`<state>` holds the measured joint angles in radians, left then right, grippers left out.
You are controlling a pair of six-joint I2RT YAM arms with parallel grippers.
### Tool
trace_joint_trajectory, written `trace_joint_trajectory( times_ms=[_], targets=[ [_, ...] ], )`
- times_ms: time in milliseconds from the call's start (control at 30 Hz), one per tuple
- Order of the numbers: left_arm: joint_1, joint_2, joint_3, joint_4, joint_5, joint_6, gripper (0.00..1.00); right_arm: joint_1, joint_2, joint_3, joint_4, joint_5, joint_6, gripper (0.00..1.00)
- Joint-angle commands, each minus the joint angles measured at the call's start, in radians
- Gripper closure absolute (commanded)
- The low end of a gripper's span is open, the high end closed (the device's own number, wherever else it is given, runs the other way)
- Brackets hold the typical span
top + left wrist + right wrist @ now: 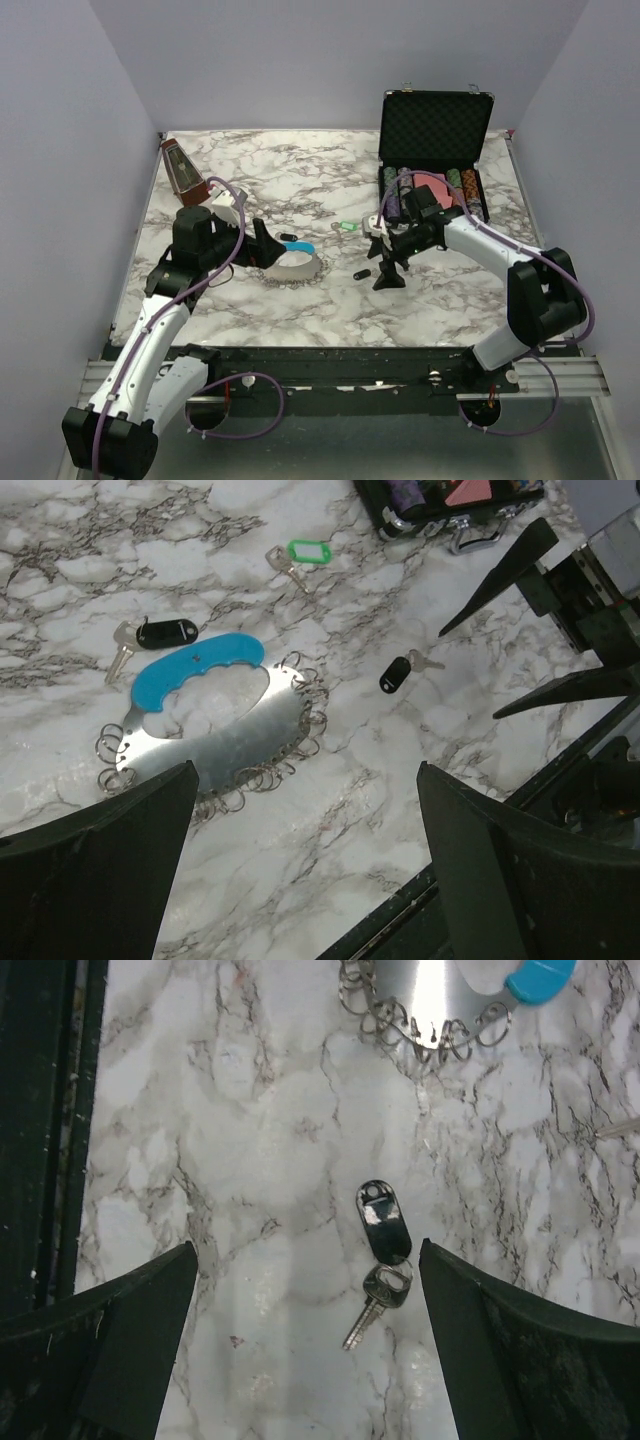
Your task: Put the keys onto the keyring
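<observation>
The keyring (235, 742), a metal loop edged with small rings and carrying a light blue curved grip, lies flat on the marble; it also shows as the keyring (298, 264) and the keyring (428, 995). Three keys lie loose around it. A black-tagged key (160, 635) rests beside the blue grip. A green-tagged key (303, 553) lies farther back. Another black-tagged key (383, 1225) lies between my right gripper's fingers. My left gripper (305, 772) hovers open just left of the keyring, holding nothing. My right gripper (308, 1246) points down, open, over that key.
An open black case (435, 125) with striped poker chips stands at the back right, and its handle edge shows as the case (470, 525). A brown wedge-shaped object (183, 170) sits at the back left. The table's dark front rail (45, 1120) runs close to the right gripper.
</observation>
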<state>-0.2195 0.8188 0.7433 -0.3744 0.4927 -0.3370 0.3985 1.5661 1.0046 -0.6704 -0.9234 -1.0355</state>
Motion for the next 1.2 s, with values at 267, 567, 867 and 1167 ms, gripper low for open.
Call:
trace_joint_trajectory(
  times_ms=[267, 567, 867, 1167],
  targets=[
    [-0.011, -0.049, 0.013, -0.069, -0.146, 0.095, 0.01, -0.003, 0.169, 0.1, 0.089, 0.231, 0.362, 0.16],
    [-0.011, -0.049, 0.014, -0.07, -0.135, 0.095, 0.01, -0.004, 0.295, 0.186, 0.045, 0.328, 0.428, 0.31],
    [-0.011, -0.049, 0.014, -0.069, -0.135, 0.093, 0.01, -0.003, 0.339, 0.209, -0.017, 0.276, 0.396, 0.44],
    [-0.009, -0.047, 0.014, -0.07, -0.138, 0.089, 0.01, -0.004, 0.374, 0.229, -0.057, 0.247, 0.377, 0.65]
  ],
)
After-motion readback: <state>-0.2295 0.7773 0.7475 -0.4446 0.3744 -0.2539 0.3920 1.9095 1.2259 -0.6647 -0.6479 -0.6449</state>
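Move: The black-tagged key lies about 5 cm ahead of the right hand, about level with it sideways and some 9 cm below. Farther out, the green-tagged key is about 17 cm ahead and 6 cm left of that hand; the keyring with the blue handle is about 8 cm ahead and 18 cm left. From the left hand, the black-tagged key is about 4 cm ahead, 21 cm right and 21 cm below. Down onto the joint between the black tag and its key goes the right hand, sinking about 7 cm and reaching 5 to 6 cm forward, most of the reach coming early. Its wrist tips the fingers more steeply down and turns some 20 degrees clockwise, while the fingers close to less than half open around the key's head; contact can't be seen. The empty left hand shifts about 2 cm left, then holds, open. ##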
